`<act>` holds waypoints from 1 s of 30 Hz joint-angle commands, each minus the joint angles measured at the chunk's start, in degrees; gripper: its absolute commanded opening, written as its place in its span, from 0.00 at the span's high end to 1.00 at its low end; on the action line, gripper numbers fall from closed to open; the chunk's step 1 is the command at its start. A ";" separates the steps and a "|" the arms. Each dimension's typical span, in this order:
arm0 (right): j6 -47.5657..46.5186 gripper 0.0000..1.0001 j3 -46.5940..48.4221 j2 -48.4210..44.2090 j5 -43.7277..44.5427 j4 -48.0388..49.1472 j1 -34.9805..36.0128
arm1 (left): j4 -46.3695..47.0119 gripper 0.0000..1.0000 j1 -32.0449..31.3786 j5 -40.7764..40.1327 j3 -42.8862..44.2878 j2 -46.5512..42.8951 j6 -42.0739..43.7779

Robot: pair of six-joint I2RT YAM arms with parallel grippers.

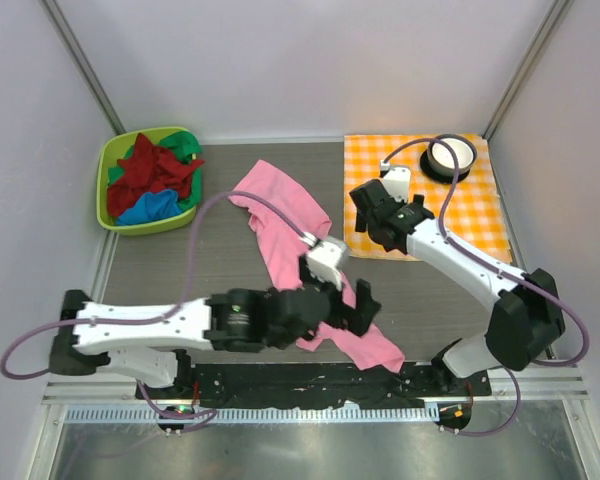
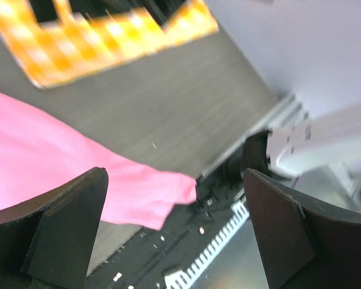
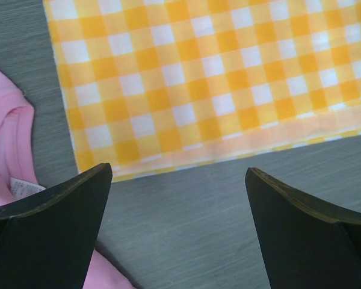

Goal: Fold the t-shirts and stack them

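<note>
A light pink t-shirt (image 1: 285, 235) lies spread in a diagonal strip across the grey table, collar end at the back and one corner near the front edge. My left gripper (image 1: 365, 308) hovers open and empty over its near-right part. In the left wrist view (image 2: 174, 235) the pink corner (image 2: 78, 174) lies between the two fingers. My right gripper (image 1: 363, 212) is open and empty over the front-left part of the checked cloth. Its wrist view (image 3: 180, 229) shows the pink collar with a label (image 3: 9, 150) at left. Dark red, green and blue t-shirts (image 1: 155, 175) are piled in the green basket.
The green basket (image 1: 108, 190) stands at the back left. An orange-and-white checked cloth (image 1: 420, 205) lies at the back right (image 3: 198, 78), with a white bowl (image 1: 450, 155) on a black disc on it. The table's front rail (image 2: 216, 241) is just beyond the shirt's corner.
</note>
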 commanded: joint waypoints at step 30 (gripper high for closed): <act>-6.56 0.00 77.32 68.99 -40.82 15.06 -3.73 | 0.91 0.00 62.34 19.65 -14.98 -1.16 -9.46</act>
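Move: The far end of the pink t-shirt lies about 20 cm ahead of the right hand, 30 cm to its left and 16 cm below. From that hand, the checked cloth's middle is 15 cm ahead and 3 cm right, the bowl 26 cm ahead and 8 cm right. The t-shirt's left sleeve is roughly 38 cm ahead of the left hand, 24 cm left and 25 cm down; the green basket is some 43 cm ahead and 45 cm left. Both open hands swing about 25 cm forward and equally far left towards the pink t-shirt's far part, ending lower. ##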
